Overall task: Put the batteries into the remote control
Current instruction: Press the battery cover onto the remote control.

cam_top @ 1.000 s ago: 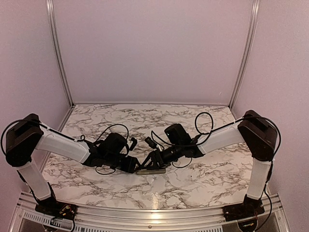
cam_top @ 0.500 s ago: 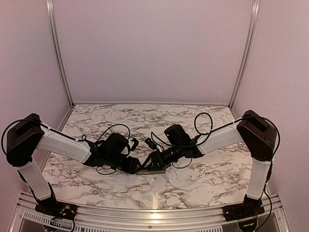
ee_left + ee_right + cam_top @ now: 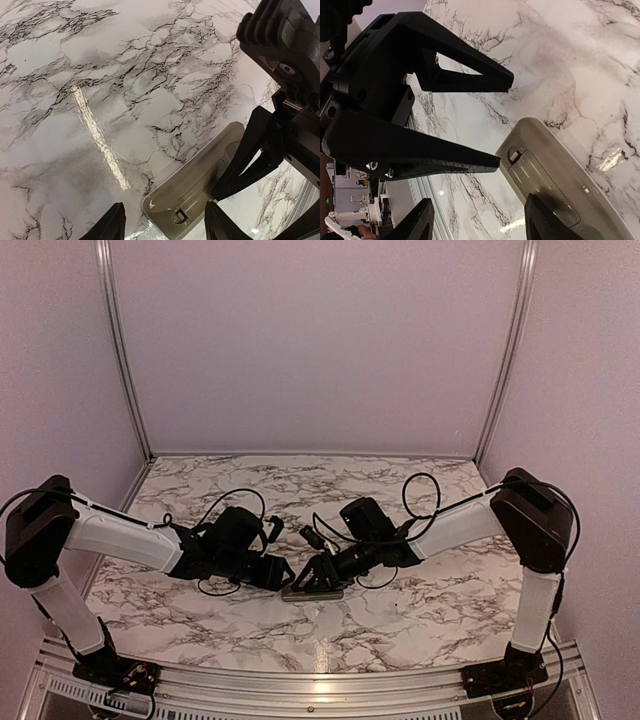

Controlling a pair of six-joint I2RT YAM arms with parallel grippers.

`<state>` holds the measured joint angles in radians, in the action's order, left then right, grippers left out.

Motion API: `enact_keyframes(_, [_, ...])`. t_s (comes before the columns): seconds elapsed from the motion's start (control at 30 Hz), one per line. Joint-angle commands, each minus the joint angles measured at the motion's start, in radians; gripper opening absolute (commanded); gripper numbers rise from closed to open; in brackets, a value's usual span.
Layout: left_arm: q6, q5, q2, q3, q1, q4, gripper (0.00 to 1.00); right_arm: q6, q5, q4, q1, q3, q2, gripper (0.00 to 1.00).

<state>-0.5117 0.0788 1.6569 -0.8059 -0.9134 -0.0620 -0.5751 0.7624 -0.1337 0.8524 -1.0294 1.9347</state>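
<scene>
The remote control (image 3: 313, 591) lies back-up on the marble table, grey-beige, with its battery cover shut and a small latch at the end. It also shows in the left wrist view (image 3: 192, 192) and the right wrist view (image 3: 555, 172). My left gripper (image 3: 287, 576) is open and empty at the remote's left end; its own view has that end between the fingertips (image 3: 116, 222). My right gripper (image 3: 320, 575) is open over the remote's cover, one finger (image 3: 542, 220) above it. The left gripper's fingers (image 3: 420, 150) reach almost to the remote's corner. No batteries are in view.
The marble tabletop (image 3: 400, 490) is walled by pale purple panels at the back and sides, with a metal rail (image 3: 300, 680) along the near edge. Black cables (image 3: 425, 490) loop off both wrists.
My left arm has drawn back a little to the left, so its gripper sits slightly further from the remote's end. The right gripper and the remote have barely moved.
</scene>
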Motion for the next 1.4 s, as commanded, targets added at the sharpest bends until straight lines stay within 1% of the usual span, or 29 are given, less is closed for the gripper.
enact_keyframes(0.0, [-0.031, 0.003, 0.029, -0.021, 0.004, 0.024, 0.56, -0.016, -0.056, 0.030, -0.004, 0.006, 0.032, 0.60])
enact_keyframes(0.43, [-0.043, 0.006, 0.095, -0.052, 0.002, 0.060, 0.46, -0.041, -0.067, 0.030, -0.010, 0.011, 0.042, 0.61])
enact_keyframes(0.7, [-0.032, 0.019, 0.093, -0.059, -0.006, 0.060, 0.45, -0.047, -0.063, 0.021, -0.015, 0.017, 0.046, 0.60])
enact_keyframes(0.87, [-0.020, -0.004, 0.092, -0.068, -0.012, 0.123, 0.45, -0.052, -0.063, 0.013, -0.014, 0.022, 0.047, 0.60])
enact_keyframes(1.37, [-0.016, -0.027, 0.104, -0.056, -0.012, 0.171, 0.31, -0.055, -0.061, 0.002, -0.025, 0.038, 0.047, 0.60])
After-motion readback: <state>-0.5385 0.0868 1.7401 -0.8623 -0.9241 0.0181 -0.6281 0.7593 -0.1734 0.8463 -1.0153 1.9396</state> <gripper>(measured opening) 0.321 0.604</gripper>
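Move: Just beyond the left hand's partly open fingers, the battery cover lies about 4 cm to the right, 2 cm back and 4 cm below. The remote control under it runs left to right, its middle some 7 cm to the left hand's right, 2 cm back and 5 cm down. From the right hand, the cover is about 3 cm ahead, 1 cm right and 3 cm below; the remote's middle is 3 cm ahead, 4 cm right and 4 cm below. Sinking about 2.5 cm onto the remote's left end, the left hand tips some 5 degrees and then stays low, its fingers narrowing by nearly half. Its rear fingertip comes to bear on the latch end of the cover, the other by the front left corner. The right hand stays in place, one fingertip still on the cover's middle. ##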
